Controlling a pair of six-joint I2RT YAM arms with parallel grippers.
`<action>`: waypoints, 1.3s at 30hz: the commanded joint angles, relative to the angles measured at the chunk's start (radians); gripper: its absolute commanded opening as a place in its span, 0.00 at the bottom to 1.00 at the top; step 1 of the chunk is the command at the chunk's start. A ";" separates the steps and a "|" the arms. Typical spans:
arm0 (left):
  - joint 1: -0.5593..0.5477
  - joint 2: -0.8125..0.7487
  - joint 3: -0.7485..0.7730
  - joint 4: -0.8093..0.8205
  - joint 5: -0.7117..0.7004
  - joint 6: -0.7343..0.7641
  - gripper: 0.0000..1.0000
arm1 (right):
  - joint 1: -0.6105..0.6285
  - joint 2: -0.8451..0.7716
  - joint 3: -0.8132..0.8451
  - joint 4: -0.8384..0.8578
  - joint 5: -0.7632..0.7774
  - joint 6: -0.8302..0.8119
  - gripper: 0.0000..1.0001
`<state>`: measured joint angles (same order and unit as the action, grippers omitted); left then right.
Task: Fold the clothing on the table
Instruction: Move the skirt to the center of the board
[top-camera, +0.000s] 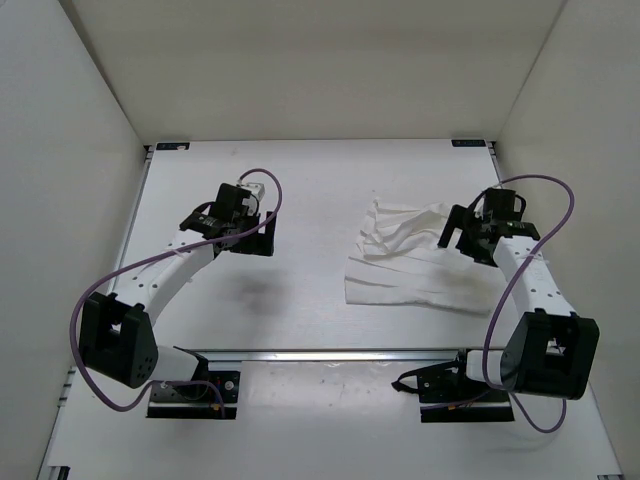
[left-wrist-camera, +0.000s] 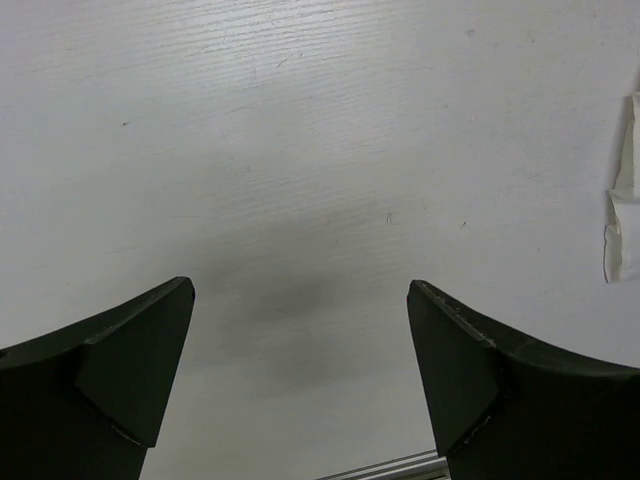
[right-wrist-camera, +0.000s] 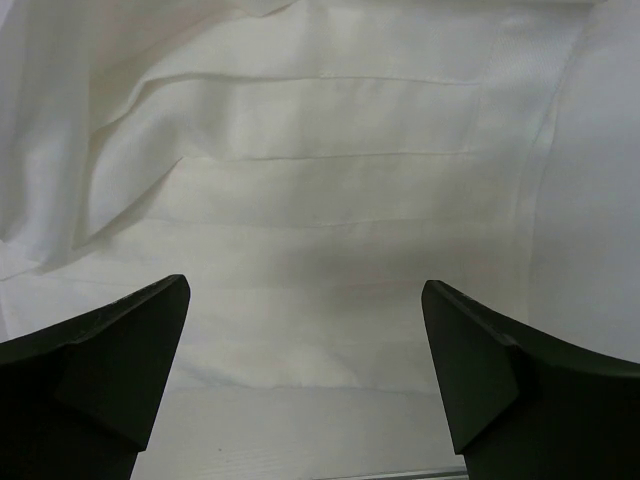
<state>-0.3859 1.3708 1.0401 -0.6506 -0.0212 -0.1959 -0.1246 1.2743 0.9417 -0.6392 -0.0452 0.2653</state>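
Observation:
The clothing (top-camera: 408, 262) is a white pleated garment lying rumpled, partly flat, on the right half of the table (top-camera: 300, 180). My right gripper (top-camera: 458, 238) hovers above the garment's right edge, open with nothing between its fingers. In the right wrist view the pleated clothing (right-wrist-camera: 330, 170) fills most of the frame beyond the open right gripper (right-wrist-camera: 305, 290). My left gripper (top-camera: 247, 238) is open over bare table, well to the left of the garment. In the left wrist view the left gripper (left-wrist-camera: 300, 290) is empty, and only a sliver of the clothing (left-wrist-camera: 622, 220) shows at the right edge.
White walls enclose the table on the left, back and right. A metal rail (top-camera: 330, 353) runs along the near side in front of both arm bases. Purple cables loop from each arm.

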 joint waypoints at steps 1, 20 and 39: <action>0.004 -0.044 0.009 0.019 -0.011 -0.016 0.99 | -0.021 -0.009 0.000 0.027 0.002 -0.009 0.99; -0.013 0.004 0.063 -0.017 0.012 -0.007 0.98 | -0.144 0.191 0.057 0.188 -0.050 0.012 0.99; 0.004 0.076 0.081 0.009 0.063 -0.034 0.99 | -0.179 0.361 0.197 0.285 0.217 -0.043 1.00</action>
<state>-0.3836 1.4216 1.0763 -0.6510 0.0174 -0.2256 -0.2939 1.6009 1.1080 -0.4236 0.1162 0.2176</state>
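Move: Out over the skirt's right half, the open right hand has the skirt's far right corner about 9 cm ahead, 10 cm to its right and some 10 cm below. The crumpled folds lie roughly 11 cm left and 4 cm ahead of the hand, the near hem's middle about 6 cm left and 12 cm back, both equally low. From the left hand, that corner is some 55 cm right and 8 cm ahead. Sweeping rightward about 10 cm and forward some 7 cm, the right hand goes from over the skirt towards its far right corner. It first sinks 3.5 cm while drifting right, then heads forward and finally right again, rising slightly. It turns about 10 degrees clockwise and rolls right side up a little less; the fingers stay wide open. ##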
